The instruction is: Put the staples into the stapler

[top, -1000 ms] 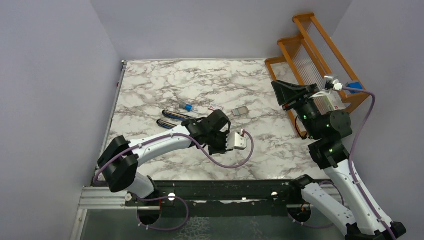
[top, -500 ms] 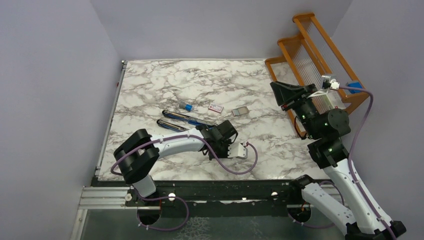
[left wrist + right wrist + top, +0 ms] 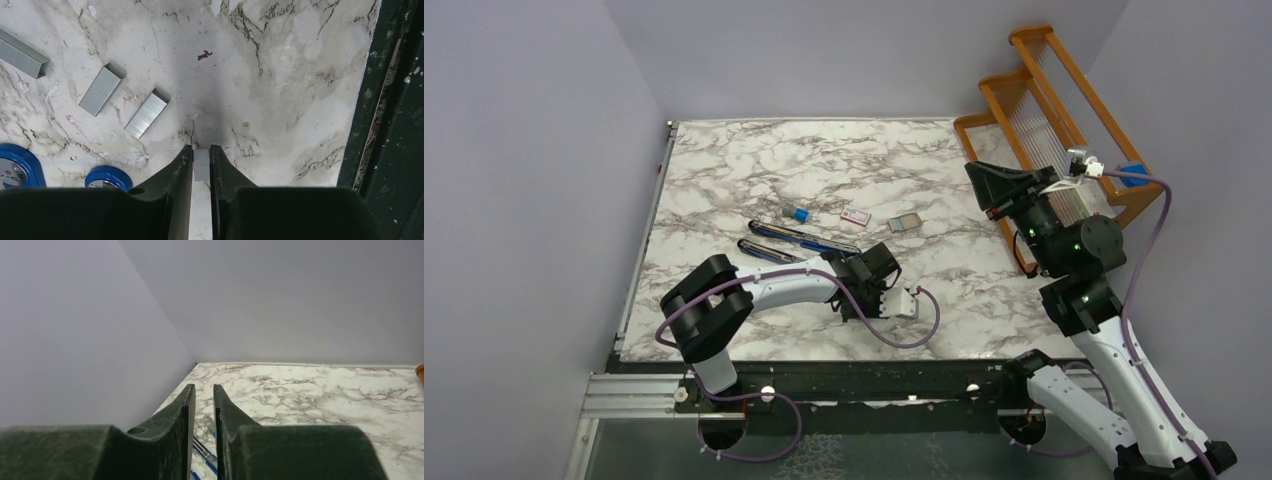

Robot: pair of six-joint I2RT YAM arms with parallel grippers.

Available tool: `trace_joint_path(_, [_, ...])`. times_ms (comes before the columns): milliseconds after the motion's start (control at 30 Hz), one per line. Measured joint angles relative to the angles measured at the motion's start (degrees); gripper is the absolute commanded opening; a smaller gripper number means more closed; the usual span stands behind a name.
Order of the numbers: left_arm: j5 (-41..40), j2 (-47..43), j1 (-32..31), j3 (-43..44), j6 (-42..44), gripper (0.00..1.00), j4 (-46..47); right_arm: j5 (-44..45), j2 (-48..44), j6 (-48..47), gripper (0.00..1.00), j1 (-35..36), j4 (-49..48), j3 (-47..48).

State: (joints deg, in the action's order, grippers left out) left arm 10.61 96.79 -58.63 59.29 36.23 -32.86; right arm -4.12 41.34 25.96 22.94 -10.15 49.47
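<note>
In the left wrist view my left gripper [image 3: 201, 148] is shut on a short silvery strip of staples [image 3: 201, 167], low over the marble. Three more staple strips [image 3: 101, 89] [image 3: 146, 113] [image 3: 22, 54] lie loose ahead and to the left. The stapler [image 3: 799, 238] lies opened out as two long blue-black arms; its blue ends [image 3: 107, 176] show beside my left fingers. From above, the left gripper [image 3: 864, 290] sits just right of the stapler. The white box with the pink label [image 3: 856, 214] lies behind it. My right gripper [image 3: 203, 386] hangs high at the right [image 3: 980, 182], its jaws slightly apart with nothing between them.
A small blue-capped cylinder [image 3: 800, 214] and a flat grey box [image 3: 905, 222] lie near the white box. A wooden rack [image 3: 1044, 95] stands at the back right. The table's dark near rail [image 3: 395, 120] runs close to my left gripper.
My left arm has dropped lower over the table with the strip still gripped. The right arm has barely moved.
</note>
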Motion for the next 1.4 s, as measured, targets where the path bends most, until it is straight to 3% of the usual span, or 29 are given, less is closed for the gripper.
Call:
trace_joint_path(300, [-0.04,0.00,0.00,0.00,-0.42,0.29,-0.09,0.02,-0.44,0.04,0.28,-0.02,0.17,0.00])
trace_joint_path(600, [-0.44,0.00,0.00,1.33,-1.64,0.32,-0.70,0.81,-0.85,-0.72,0.53,0.00,2.14,0.70])
trace_joint_path(867, [-1.07,-1.90,0.70,10.34,-7.23,0.35,0.00,7.34,6.27,-0.35,0.73,-0.02,12.28,12.33])
trace_joint_path(1100, [-3.82,-9.84,4.76,6.95,-17.64,0.43,11.19,14.56,13.77,4.61,0.78,0.00,25.24,23.47])
trace_joint_path(1167, [-7.48,-12.92,6.19,3.63,-22.38,0.49,15.61,15.80,14.62,6.23,0.79,0.00,28.61,25.35])
trace_joint_path(1400, [-25.14,-23.28,11.93,-7.56,-42.36,0.54,25.22,17.09,15.78,9.22,0.80,0.00,36.59,33.20])
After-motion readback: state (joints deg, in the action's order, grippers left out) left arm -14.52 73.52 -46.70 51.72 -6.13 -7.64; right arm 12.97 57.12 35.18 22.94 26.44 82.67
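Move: The staple strip being set down is still between the left hand's fingers, on the table just under the hand point. Two loose strips lie beyond it, about 3 cm ahead and 4 cm right, then some 5 ahead and 6 right. The near stapler's middle is roughly 11 cm ahead and 14 cm left of the hand, at about table height. From the right hand, the held strip is about 10 cm back, 22 cm left and 40 cm below. The staple strip is let go onto the table as the left fingers open, the hand staying put for about half a second. That hand then lifts about 15 cm and swings 13 cm forward, first slightly right, then back left over the open staplers' blue ends, turning counter-clockwise some 60 degrees, tilting and opening further. High up, the empty right hand eases forward and right, ending a little higher, tipping down and opening wide. ##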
